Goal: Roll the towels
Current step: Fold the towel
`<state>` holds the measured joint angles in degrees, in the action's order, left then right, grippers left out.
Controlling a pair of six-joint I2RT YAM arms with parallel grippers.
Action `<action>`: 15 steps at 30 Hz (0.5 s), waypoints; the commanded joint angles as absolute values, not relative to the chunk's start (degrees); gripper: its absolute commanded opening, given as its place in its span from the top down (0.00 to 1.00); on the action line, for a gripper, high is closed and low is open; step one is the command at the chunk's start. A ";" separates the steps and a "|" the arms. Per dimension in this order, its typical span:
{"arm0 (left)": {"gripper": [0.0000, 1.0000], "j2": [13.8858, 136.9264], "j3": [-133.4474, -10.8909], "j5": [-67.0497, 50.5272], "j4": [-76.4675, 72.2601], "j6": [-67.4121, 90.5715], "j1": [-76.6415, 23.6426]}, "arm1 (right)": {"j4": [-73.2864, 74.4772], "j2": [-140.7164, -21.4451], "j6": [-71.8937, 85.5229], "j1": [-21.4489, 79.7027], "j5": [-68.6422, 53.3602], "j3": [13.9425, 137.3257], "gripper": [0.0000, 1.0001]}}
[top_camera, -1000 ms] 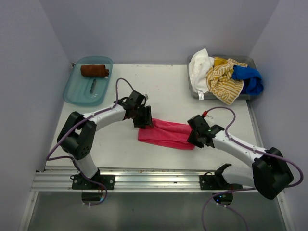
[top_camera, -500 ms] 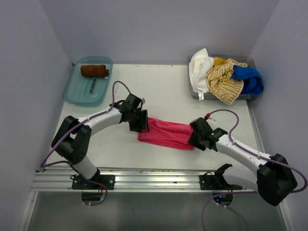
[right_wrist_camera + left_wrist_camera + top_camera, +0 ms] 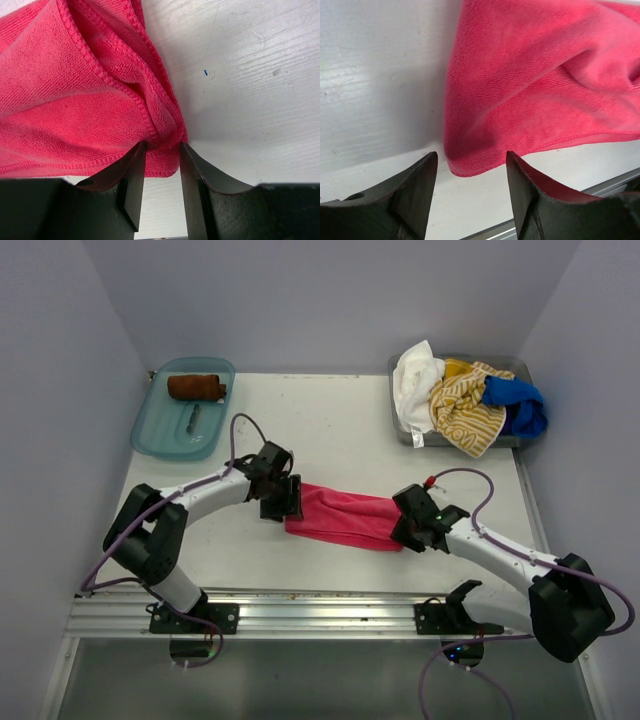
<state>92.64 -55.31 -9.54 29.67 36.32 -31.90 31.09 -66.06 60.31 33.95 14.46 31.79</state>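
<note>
A hot pink towel (image 3: 345, 517) lies folded into a long band across the middle of the table. My left gripper (image 3: 288, 500) is at its left end and stands open; in the left wrist view the towel's corner (image 3: 470, 167) lies on the table just ahead of the gap (image 3: 471, 156), touching neither finger. My right gripper (image 3: 407, 530) is at the right end; in the right wrist view its jaws (image 3: 162, 146) stand part open around the bunched hem of the pink towel (image 3: 75, 100). A rust-brown towel (image 3: 196, 387) lies rolled in the teal tray.
The teal tray (image 3: 160, 435) sits at the back left with a small dark object in it. A grey bin (image 3: 520, 365) at the back right holds white (image 3: 415, 375), yellow-striped (image 3: 465, 405) and blue (image 3: 515, 405) towels. An aluminium rail (image 3: 320, 615) runs along the near edge.
My left gripper has slid left and toward me along the pink towel to its left end, and its jaws stand wider. The right gripper has shifted only slightly at the right end.
</note>
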 commanded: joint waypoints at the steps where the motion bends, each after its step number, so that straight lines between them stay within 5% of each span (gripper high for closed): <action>1: 0.41 92.11 -53.27 -7.91 28.74 35.24 -31.55 | 29.18 -66.01 61.35 33.84 15.73 32.61 0.63; 7: 0.46 93.33 -51.16 -9.58 27.16 34.63 -31.46 | 29.18 -68.20 60.91 33.84 15.91 33.66 0.73; 15: 0.87 94.83 -49.22 -13.27 24.26 35.16 -31.55 | 30.32 -66.80 61.26 33.84 16.61 33.84 1.00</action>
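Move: The pink towel's near-left corner lies about 2 cm back from the left hand and 3 cm below it, level with it sideways. The far-left corner is some 10 cm ahead and 4 cm to its right, with the metal rail about 16 cm straight back. The right hand already has the near-right corner between its parted fingertips, 1 cm below; the far-right corner is roughly 12 cm ahead. Both hands come to pinch the pink towel's near corners. The left sinks about 2.5 cm while drawing back some 2 cm onto the near-left corner, fingers closing on it late in the descent; the right stays over the near-right corner, settling barely half a centimetre as its fingers shut on the hem. ##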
